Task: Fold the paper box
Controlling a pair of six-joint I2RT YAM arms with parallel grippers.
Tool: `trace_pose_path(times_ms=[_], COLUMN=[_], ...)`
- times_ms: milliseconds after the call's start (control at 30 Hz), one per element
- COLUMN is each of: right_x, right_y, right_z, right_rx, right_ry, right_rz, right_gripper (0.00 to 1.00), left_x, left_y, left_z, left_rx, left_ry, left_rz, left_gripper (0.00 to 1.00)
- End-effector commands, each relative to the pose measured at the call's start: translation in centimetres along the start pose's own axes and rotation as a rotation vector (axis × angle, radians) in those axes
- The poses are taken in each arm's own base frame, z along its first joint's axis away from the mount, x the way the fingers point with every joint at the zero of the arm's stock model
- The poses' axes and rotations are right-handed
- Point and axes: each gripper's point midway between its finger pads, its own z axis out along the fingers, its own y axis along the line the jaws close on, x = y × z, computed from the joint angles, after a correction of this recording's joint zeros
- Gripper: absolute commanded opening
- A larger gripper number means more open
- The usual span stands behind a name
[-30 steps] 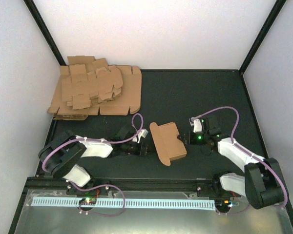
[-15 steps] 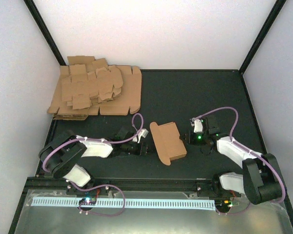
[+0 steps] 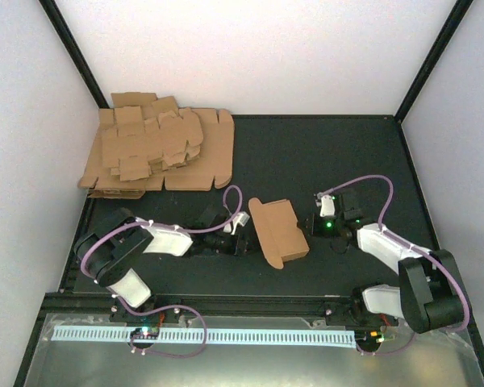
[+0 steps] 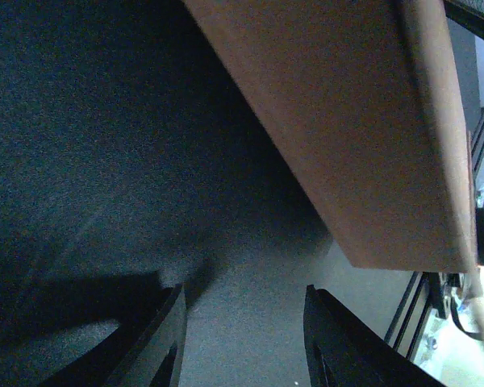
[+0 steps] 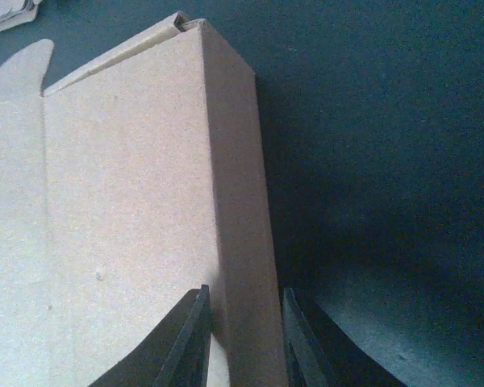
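The paper box (image 3: pixel 279 232) is a brown, partly folded carton lying mid-table, its rounded flap pointing to the far left. My right gripper (image 3: pixel 310 228) meets its right edge. In the right wrist view the fingers of that gripper (image 5: pixel 244 292) stand apart at the right edge of the box (image 5: pixel 129 201), one over its top and one outside its side wall. My left gripper (image 3: pixel 244 242) rests low on the mat just left of the box. In the left wrist view it (image 4: pixel 242 290) stands open with only mat between the fingers, and the box (image 4: pixel 347 121) lies ahead to the upper right.
A thick pile of brown cardboard sheets (image 3: pixel 157 153) fills the far left corner of the black mat; its edge (image 5: pixel 8 12) shows in the right wrist view. White walls and black frame posts enclose the table. A metal rail runs along the near edge.
My right gripper's jaws have narrowed onto the box's right side wall. The box has shifted slightly. The left arm's elbow has shifted a little; its jaws kept their width.
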Motion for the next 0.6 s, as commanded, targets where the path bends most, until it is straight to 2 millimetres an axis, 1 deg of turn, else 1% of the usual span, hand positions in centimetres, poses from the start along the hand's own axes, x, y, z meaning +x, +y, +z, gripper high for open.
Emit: trace_pose_path(times_ms=[0,133,300,567], right_x=[1.0,0.7,0.8,0.3], right_y=[-3.6,-3.7,-3.0,-2.1], right_z=[-0.1,-0.4,-0.1,0.2], right_rx=[0.158,0.166,0.122,0.079], right_ry=[0.013,-0.005,0.01,0.019], right_rz=[0.069,0.068,0.056,0.035], right_gripper=[0.27,0.25,0.25,0.26], left_x=[-0.5,-0.8,-2.2,-7.0], left_y=[-0.1,-0.3,-1.3,-5.4], left_z=[0.4,0.5,1.3,4.2], left_rx=[0.0,0.001,0.039,0.146], left_ry=[0.01,0.012,0.015,0.003], left_rz=[0.002,0.006,0.013,0.053], left_gripper=[0.43,0.43,0.43,0.41])
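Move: To the left hand's right, the paper box's middle lies about 10 cm off and 3 cm farther ahead, at roughly hand height. The raised lid flap along the box's left edge is nearer, some 5 cm to the right of this hand, 2 cm ahead and slightly higher. From the right hand, at the box's right edge, the box's middle is about 5 cm to the left, level fore and aft, and 2 cm lower; the flap is some 9 cm left and 1 cm back. Pushing in from the flap side, the left hand starts slowly, then quickens to the right and forward, about 6 cm in all and rising slightly, its half-open fingers coming against the box's left-facing underside. The right hand slips off the box's right upper edge, going some 2 cm right and then 2 cm down, fingers still partly closed, and ends beside the box's raised face. ##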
